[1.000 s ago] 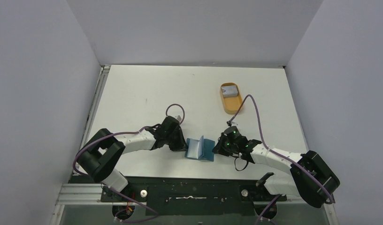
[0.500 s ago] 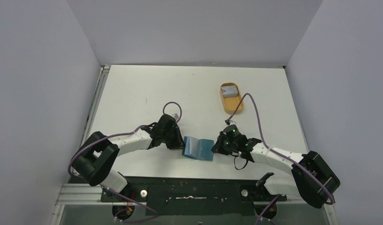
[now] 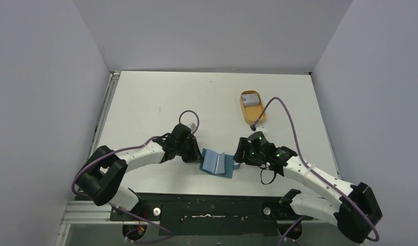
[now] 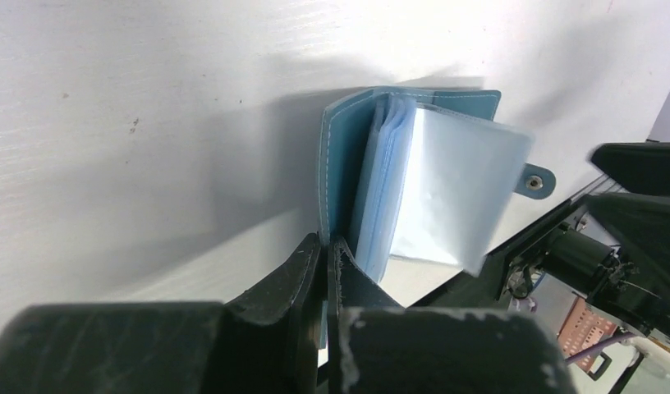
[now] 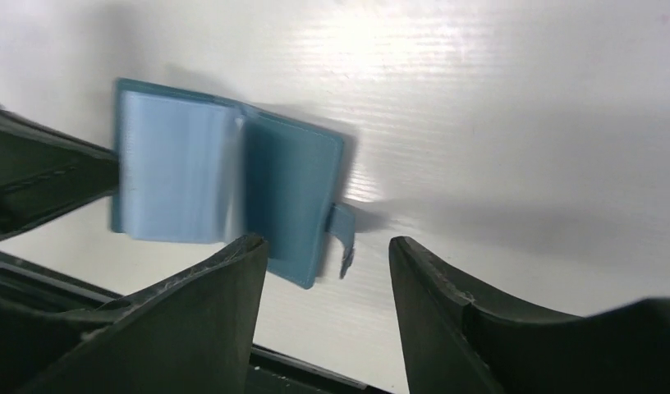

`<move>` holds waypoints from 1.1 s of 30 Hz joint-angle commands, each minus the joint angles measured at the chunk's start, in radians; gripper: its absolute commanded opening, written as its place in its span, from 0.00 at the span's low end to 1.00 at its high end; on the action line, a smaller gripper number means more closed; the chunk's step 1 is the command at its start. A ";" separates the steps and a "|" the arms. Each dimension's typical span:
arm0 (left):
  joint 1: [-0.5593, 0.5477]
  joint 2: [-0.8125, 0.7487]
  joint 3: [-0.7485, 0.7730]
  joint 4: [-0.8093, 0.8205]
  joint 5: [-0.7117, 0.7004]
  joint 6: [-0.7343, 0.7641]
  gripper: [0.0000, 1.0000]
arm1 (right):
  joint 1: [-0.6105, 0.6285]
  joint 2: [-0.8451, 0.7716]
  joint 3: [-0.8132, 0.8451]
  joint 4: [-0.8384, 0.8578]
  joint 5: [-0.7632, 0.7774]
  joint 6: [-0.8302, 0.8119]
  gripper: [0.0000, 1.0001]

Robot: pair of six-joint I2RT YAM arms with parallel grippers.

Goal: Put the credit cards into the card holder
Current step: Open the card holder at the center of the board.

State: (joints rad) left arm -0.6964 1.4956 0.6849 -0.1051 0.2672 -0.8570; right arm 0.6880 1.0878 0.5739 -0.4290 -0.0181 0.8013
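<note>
The teal-blue card holder [image 3: 217, 162] lies open on the white table between the arms, its clear sleeves [image 4: 434, 189] fanned up. My left gripper [image 4: 326, 245] is shut on the holder's left cover edge [image 4: 336, 176]. My right gripper [image 5: 328, 246] stands open just right of the holder, its jaws apart with nothing between them; the snap tab [image 5: 342, 231] lies just beyond the gap. The grey credit cards [image 3: 250, 99] lie in the orange tray at the far right.
The orange oval tray [image 3: 251, 116] stands behind the right arm. The right arm's purple cable [image 3: 286, 110] loops up beside it. The table's near edge and black base rail [image 3: 212, 201] lie just in front of the holder.
My right gripper has opened and let go of the holder's right side, lifting back a little. The holder's right cover has dropped flatter. The left gripper still clamps the left cover.
</note>
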 commanded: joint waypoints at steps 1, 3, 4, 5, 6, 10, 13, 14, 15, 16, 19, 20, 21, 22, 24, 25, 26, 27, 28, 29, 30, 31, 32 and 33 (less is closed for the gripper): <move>0.000 -0.056 0.055 -0.002 0.005 -0.003 0.00 | 0.005 -0.114 0.125 -0.088 0.032 -0.052 0.57; -0.004 -0.054 0.062 -0.010 -0.002 -0.005 0.00 | 0.008 -0.114 0.149 -0.047 -0.055 -0.044 0.58; -0.005 -0.053 0.063 -0.011 -0.006 -0.008 0.00 | 0.014 -0.103 0.160 -0.022 -0.084 -0.032 0.58; -0.007 -0.051 0.064 -0.014 -0.012 -0.014 0.00 | 0.027 -0.087 0.171 0.000 -0.104 -0.017 0.58; -0.008 -0.051 0.063 -0.017 -0.018 -0.022 0.00 | 0.050 -0.070 0.187 0.019 -0.106 -0.005 0.58; -0.019 -0.051 0.064 -0.006 -0.034 -0.053 0.00 | 0.148 0.051 0.232 0.119 -0.095 0.022 0.58; -0.028 -0.046 0.065 -0.001 -0.041 -0.063 0.00 | 0.162 0.155 0.224 0.219 -0.119 0.068 0.58; -0.030 -0.045 0.066 0.000 -0.044 -0.063 0.00 | 0.161 0.178 0.214 0.243 -0.114 0.082 0.58; -0.031 -0.044 0.066 -0.001 -0.045 -0.063 0.00 | 0.159 0.202 0.204 0.258 -0.106 0.095 0.58; -0.032 -0.042 0.064 -0.003 -0.046 -0.063 0.00 | 0.155 0.221 0.195 0.270 -0.100 0.105 0.57; -0.034 -0.041 0.057 -0.002 -0.046 -0.062 0.00 | 0.145 0.261 0.166 0.302 -0.096 0.127 0.57; -0.034 -0.040 0.055 -0.002 -0.046 -0.061 0.00 | 0.142 0.267 0.160 0.305 -0.093 0.128 0.57; -0.034 -0.039 0.053 -0.002 -0.045 -0.060 0.00 | 0.139 0.271 0.156 0.305 -0.094 0.127 0.57; -0.033 -0.038 0.051 -0.001 -0.045 -0.060 0.00 | 0.133 0.275 0.149 0.306 -0.093 0.127 0.57; -0.034 -0.031 0.049 0.005 -0.043 -0.060 0.00 | 0.121 0.281 0.138 0.307 -0.097 0.125 0.57; -0.034 -0.026 0.048 0.008 -0.041 -0.059 0.00 | 0.116 0.282 0.133 0.305 -0.099 0.124 0.57; -0.032 -0.020 0.048 0.011 -0.039 -0.059 0.00 | 0.111 0.282 0.127 0.305 -0.100 0.123 0.56; -0.033 -0.014 0.047 0.014 -0.037 -0.059 0.00 | 0.107 0.281 0.121 0.303 -0.099 0.122 0.56; -0.032 -0.009 0.045 0.021 -0.034 -0.061 0.00 | 0.101 0.278 0.112 0.305 -0.099 0.123 0.56; -0.031 -0.003 0.044 0.024 -0.031 -0.061 0.00 | 0.098 0.273 0.104 0.309 -0.099 0.123 0.56; -0.032 0.003 0.043 0.028 -0.029 -0.063 0.00 | 0.095 0.270 0.097 0.309 -0.099 0.124 0.55; -0.032 0.008 0.041 0.034 -0.027 -0.064 0.00 | 0.092 0.267 0.092 0.309 -0.100 0.122 0.55; -0.032 0.014 0.039 0.037 -0.025 -0.066 0.00 | 0.090 0.266 0.089 0.309 -0.101 0.121 0.55; -0.032 0.018 0.037 0.039 -0.024 -0.068 0.00 | 0.089 0.265 0.085 0.307 -0.101 0.119 0.54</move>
State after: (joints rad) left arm -0.7250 1.4918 0.7059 -0.1146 0.2325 -0.9142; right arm 0.7872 1.3705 0.6731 -0.1680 -0.1215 0.9142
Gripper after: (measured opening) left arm 0.012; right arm 0.551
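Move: The clear sleeves of the card holder have their middle about 10 cm to the right hand's left, 2 cm ahead and some 4 cm below it. The holder's snap tab is nearly underneath that hand, about 1 cm left, 1 cm ahead and 5 cm down; the holder's left edge is some 16 cm left, 2 cm ahead and 3 cm lower. From the left hand, which keeps that edge pinched, the sleeves' middle is roughly 6 cm right, level fore-and-aft, 1 cm below. The loose sleeves are what the open right hand goes for: it lifts about 8 cm while swinging left over the holder's right half, then sinks again with fingers still parted, ending some 8 cm left of its start, its tips straddling an upright sleeve and its right finger against it. The left hand keeps its pinch on the holder's left edge, raising it slightly and easing a little right. ##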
